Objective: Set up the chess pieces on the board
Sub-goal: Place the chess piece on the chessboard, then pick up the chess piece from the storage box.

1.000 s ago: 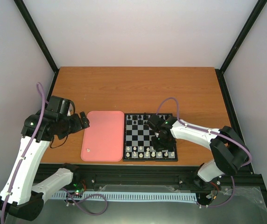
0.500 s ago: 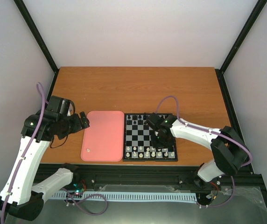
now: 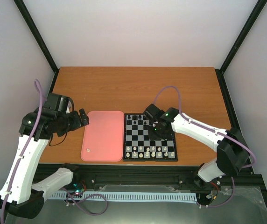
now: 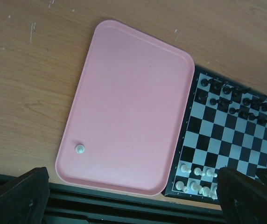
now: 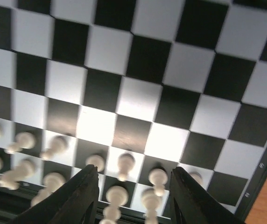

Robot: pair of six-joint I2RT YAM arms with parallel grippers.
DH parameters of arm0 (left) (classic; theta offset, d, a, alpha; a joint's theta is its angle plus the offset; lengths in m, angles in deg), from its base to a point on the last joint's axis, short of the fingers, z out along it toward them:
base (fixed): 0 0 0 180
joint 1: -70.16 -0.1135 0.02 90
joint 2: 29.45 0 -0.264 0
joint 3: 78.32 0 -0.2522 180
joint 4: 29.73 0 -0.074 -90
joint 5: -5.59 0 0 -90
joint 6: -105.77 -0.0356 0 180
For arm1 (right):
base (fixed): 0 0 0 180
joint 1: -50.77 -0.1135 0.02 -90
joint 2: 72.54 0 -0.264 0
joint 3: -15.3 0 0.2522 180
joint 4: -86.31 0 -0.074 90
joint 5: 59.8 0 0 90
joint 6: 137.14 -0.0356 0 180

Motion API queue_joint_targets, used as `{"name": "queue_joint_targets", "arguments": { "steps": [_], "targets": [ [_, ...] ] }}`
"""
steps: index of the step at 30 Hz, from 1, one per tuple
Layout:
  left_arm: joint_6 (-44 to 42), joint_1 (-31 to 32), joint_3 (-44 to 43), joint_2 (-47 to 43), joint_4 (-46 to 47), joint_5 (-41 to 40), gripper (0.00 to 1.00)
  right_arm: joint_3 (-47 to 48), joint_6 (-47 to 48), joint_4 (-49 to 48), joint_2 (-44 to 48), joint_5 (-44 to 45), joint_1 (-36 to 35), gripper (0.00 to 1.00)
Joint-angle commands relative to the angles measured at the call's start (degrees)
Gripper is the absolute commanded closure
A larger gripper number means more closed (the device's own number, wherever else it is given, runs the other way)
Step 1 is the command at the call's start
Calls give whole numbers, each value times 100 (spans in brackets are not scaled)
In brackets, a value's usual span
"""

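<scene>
The board [image 3: 143, 138] lies right of centre, with black chess pieces [image 3: 139, 118] along its far rows and cream-white ones [image 3: 148, 151] along its near rows. My right gripper [image 3: 158, 131] hovers over the board's right half. In the right wrist view its fingers [image 5: 84, 196] stand apart above white pieces [image 5: 125, 164], gripping nothing. One white piece [image 4: 80, 149] sits alone in the near left corner of the pink tray [image 4: 129, 93]. My left gripper [image 4: 133, 205] hangs open high above the tray's left side [image 3: 83, 118], holding nothing.
The pink tray [image 3: 103, 135] lies directly left of the board, nearly touching it. The brown table [image 3: 138, 88] stretches behind both. Black frame posts [image 3: 35, 32] rise at the back corners, and a black rail [image 3: 138, 175] runs along the near edge.
My right gripper has opened and drawn back from the near right white rows toward the board's middle. The left arm has shifted slightly to the left.
</scene>
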Motion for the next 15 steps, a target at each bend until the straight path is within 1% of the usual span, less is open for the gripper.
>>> {"name": "queue_joint_targets", "arguments": {
  "steps": [1, 4, 10, 15],
  "targets": [
    [-237, -37, -683, 101, -226, -158, 0, 600, 23, -84, -133, 32, -214, 57],
    [-281, -38, -1208, 149, -417, -422, 0, 1099, 9, -223, -560, -80, -489, 57],
    [-101, -39, -2186, 23, -713, -868, 0, 2525, -53, -591, -1713, -369, -1265, 57],
    [18, -34, -2355, -233, -706, -796, 0, 3750, 107, -880, -2797, -678, -1750, 57]
  ]
}}
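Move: The last white chess piece stands in the near left part of the pink tray, about 33 cm to my right hand's left, 5 cm back and 7 cm below it. The tray's middle is some 26 cm left and 2 cm ahead. Below me is the chessboard, its middle about 3 cm left and 2 cm ahead; the white piece just placed there is 3 cm back, 2 cm right. For my left hand, the tray piece is almost straight below by about 24 cm, 1 cm back. I sweep my empty right hand left across the chessboard, after a short rise clear of the white pieces, about 19 cm to above the tray's right edge, towards the last piece. On the way the wrist turns counter-clockwise and its left side tips up; the fingers stay part open. Meanwhile I raise my wide-open left hand about 11 cm away from the tray, its fingers swinging up and outward. ##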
